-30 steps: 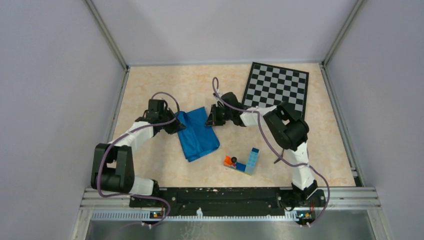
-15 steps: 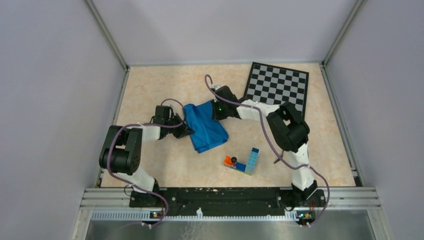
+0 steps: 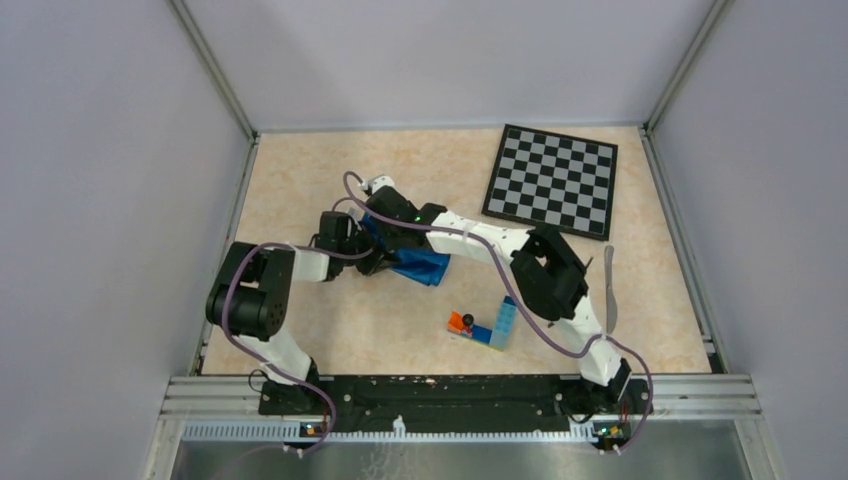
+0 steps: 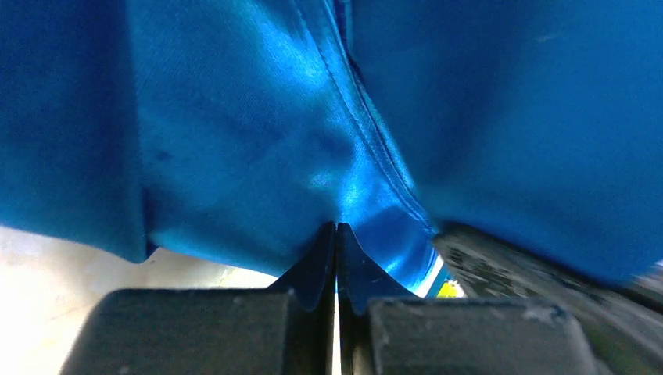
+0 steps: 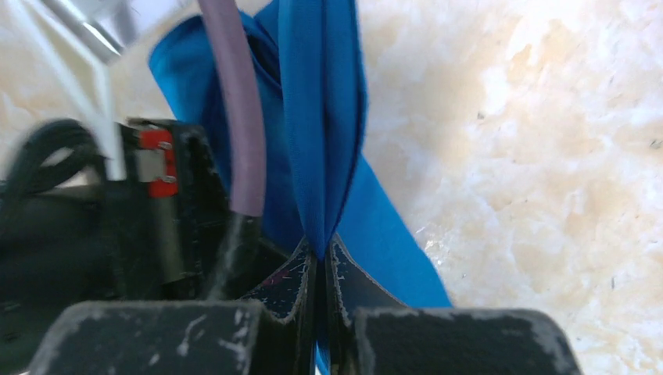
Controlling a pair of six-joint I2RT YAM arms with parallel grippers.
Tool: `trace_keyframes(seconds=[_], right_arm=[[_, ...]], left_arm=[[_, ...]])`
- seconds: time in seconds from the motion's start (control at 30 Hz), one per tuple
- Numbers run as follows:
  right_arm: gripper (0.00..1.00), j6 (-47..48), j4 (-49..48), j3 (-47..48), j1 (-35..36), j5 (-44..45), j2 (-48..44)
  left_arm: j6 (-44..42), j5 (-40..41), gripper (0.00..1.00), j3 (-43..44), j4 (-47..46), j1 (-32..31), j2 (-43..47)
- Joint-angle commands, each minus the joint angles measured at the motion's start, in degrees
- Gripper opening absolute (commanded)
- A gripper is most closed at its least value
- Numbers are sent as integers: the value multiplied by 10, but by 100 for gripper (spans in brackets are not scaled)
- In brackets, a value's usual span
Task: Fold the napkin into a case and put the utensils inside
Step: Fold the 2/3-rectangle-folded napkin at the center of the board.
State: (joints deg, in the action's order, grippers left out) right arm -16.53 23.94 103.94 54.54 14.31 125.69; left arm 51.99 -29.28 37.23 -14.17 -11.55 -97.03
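Observation:
The bright blue napkin (image 3: 425, 266) hangs bunched between both grippers left of the table's middle. My left gripper (image 3: 376, 262) is shut, empty, against it from the left; in the left wrist view the cloth (image 4: 234, 141) fills the frame and lies behind the tips of the left gripper (image 4: 337, 226). My right gripper (image 3: 386, 230) reaches across from the right, just behind the left one, and is shut on a folded edge. The right wrist view shows that fold (image 5: 322, 117) rising from the right gripper (image 5: 320, 248). A silver-grey knife (image 3: 609, 290), one of the utensils, lies on the table at the right.
A chessboard (image 3: 551, 180) lies at the back right. A small blue toy-brick block (image 3: 503, 322) with an orange piece (image 3: 458, 322) sits in front of the napkin. The left arm's purple cable (image 5: 234, 101) passes right beside the right gripper's fingers. Grey walls enclose the table.
The right gripper has swept left with its napkin edge, over to the left gripper. The left gripper came down to the cloth. The napkin is now a narrower bundle, and the knife has come into view.

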Motion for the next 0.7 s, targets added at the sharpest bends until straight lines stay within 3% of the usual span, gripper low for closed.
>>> trace_keyframes(seconds=[0.0,0.33,0.47,0.67], right_arm=[[0,3,25,-2,-3,33,12],[0,42,-49,-72,-8,-14,-15],[0,47,-49,-68,-8,-14,-15],[0,56,-42,-50,-6,-4,-14]], left_arm=[[-10,-8,3,-23,-6,9,25],[-30,-55,13,-76,15,104,120],[-41,-78,19,-54,19,147,101],[-34,-73,26,-20,0,148,44]])
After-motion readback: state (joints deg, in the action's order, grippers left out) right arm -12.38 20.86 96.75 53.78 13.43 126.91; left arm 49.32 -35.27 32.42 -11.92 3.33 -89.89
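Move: The left hand's shut fingertips are low at the near-left part of the napkin, whose middle lies some 3 cm ahead and 3 cm to the right, about 1 cm below. The right hand already holds the napkin's flap, with the folded middle about 1 cm back, 1 cm to its right and 6 cm below. The toy blocks are about 18 cm right and 16 cm back of the right hand; the checkered board is roughly 32 cm right and 14 cm ahead. With its pinch kept shut on the flap, the right hand lowers it about 5 cm onto the rest of the napkin, easing 2 to 3 cm to the right as it sinks, and then holds there low over the cloth. Meanwhile the left hand draws out from the napkin, first a little back and then about 7 cm left past its near-left edge, rising a couple of centimetres, coming forward again, turning some 10 degrees counter-clockwise and parting its fingers about a quarter. ##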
